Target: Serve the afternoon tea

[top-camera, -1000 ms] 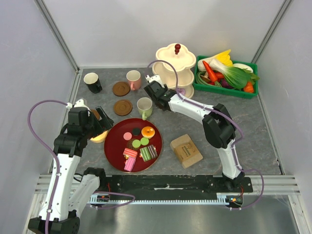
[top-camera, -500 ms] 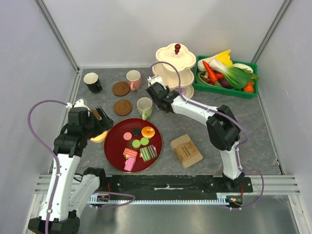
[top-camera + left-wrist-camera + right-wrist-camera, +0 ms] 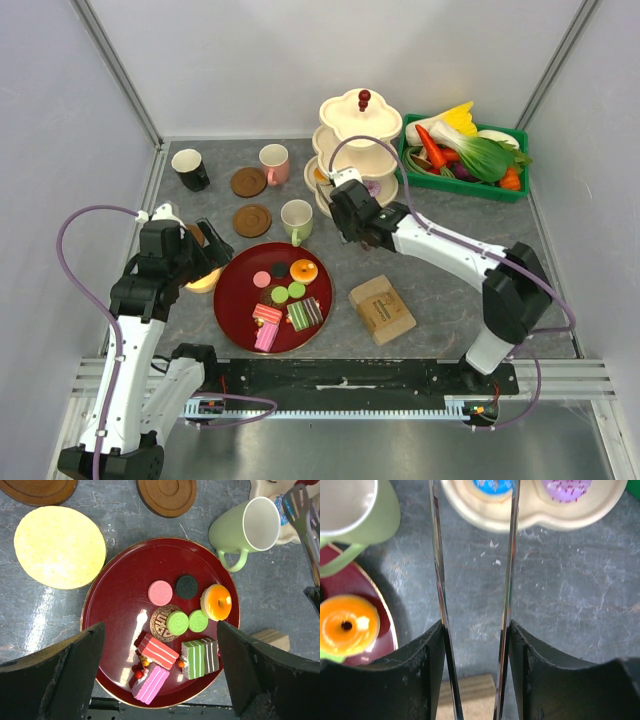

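Observation:
A red tray (image 3: 232,300) carries an orange donut (image 3: 304,270), macarons (image 3: 160,592) and striped cake slices (image 3: 157,651). My left gripper (image 3: 160,627) hangs open above the tray, empty, seen from above at the left gripper (image 3: 205,250). My right gripper (image 3: 352,212) is part open, holding metal tongs (image 3: 438,570), low over the table in front of the cream tiered stand (image 3: 358,140). The stand's bottom tier holds a blue donut (image 3: 492,485) and a purple donut (image 3: 567,486). The tong tips are out of the right wrist view. A pale-green mug (image 3: 296,220) stands left of that gripper.
A pink mug (image 3: 274,163), a black mug (image 3: 191,169) and two brown coasters (image 3: 248,181) (image 3: 252,220) sit at the back left. A yellow disc (image 3: 60,547) lies left of the tray. A tan block (image 3: 381,308) lies near right; a green crate (image 3: 462,185) of vegetables stands back right.
My right arm has swung right and nearer with the tongs, from beside the pale-green mug to the front of the tiered stand. The left arm has not moved.

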Controlling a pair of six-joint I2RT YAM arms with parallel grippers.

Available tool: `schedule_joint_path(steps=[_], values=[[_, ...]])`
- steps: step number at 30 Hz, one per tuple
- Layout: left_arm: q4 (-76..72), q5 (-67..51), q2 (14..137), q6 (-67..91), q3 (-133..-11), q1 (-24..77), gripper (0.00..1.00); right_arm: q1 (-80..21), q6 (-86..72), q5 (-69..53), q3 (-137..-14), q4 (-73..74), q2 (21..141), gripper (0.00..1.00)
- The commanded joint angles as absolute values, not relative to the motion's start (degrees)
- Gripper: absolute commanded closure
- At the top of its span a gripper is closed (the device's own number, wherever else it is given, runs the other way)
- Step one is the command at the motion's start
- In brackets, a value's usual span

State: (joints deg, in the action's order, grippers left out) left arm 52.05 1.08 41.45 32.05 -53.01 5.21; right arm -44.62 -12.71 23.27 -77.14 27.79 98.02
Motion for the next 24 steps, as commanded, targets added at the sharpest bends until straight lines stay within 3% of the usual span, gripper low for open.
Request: schedule_joint_path(steps=[1,14,24], values=[[50.3,0.3,40.7,31.2,-53.3,5.1,0.02,-44.6,-15.3,18.3,-72.5,26.5,87.7,0.43],[50.1,-1.1,40.3,31.8,-52.9,5.1,0.02,-49.4,-16.8,12.0,-69.8,39.7,67.9,0.43],[50.2,-1.8,39.9,31.8,-52.8,5.1,0.02,-60.3,-19.6,3.3,-73.5,51.7,70.0,0.42]])
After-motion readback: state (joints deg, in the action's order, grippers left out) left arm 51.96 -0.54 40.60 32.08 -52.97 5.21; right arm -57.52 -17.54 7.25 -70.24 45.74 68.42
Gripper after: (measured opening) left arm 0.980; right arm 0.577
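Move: The orange doughnut still on the red tray is what the empty tongs in the right hand go for: about 7 cm back and 11 cm to the left of that hand, some 13 cm below. The green mug stands roughly 10 cm farther out than the doughnut; the black macaron lies about 6 cm to the doughnut's left, and the striped cake about 10 cm nearer the robot. From the left hand the doughnut is roughly 7 cm ahead, 13 cm right, 20 cm below. To the orange doughnut on the tray the right hand brings its tongs, away from the tiered stand: it draws back some 17 cm, climbing about 11 cm on the way and then starting to sink. It drifts slightly right and back again, while the wrist rolls left side up and swings about 20 degrees counter-clockwise, turning the tips leftward over the tray. The fingers keep their hold, leaving the tongs open. ##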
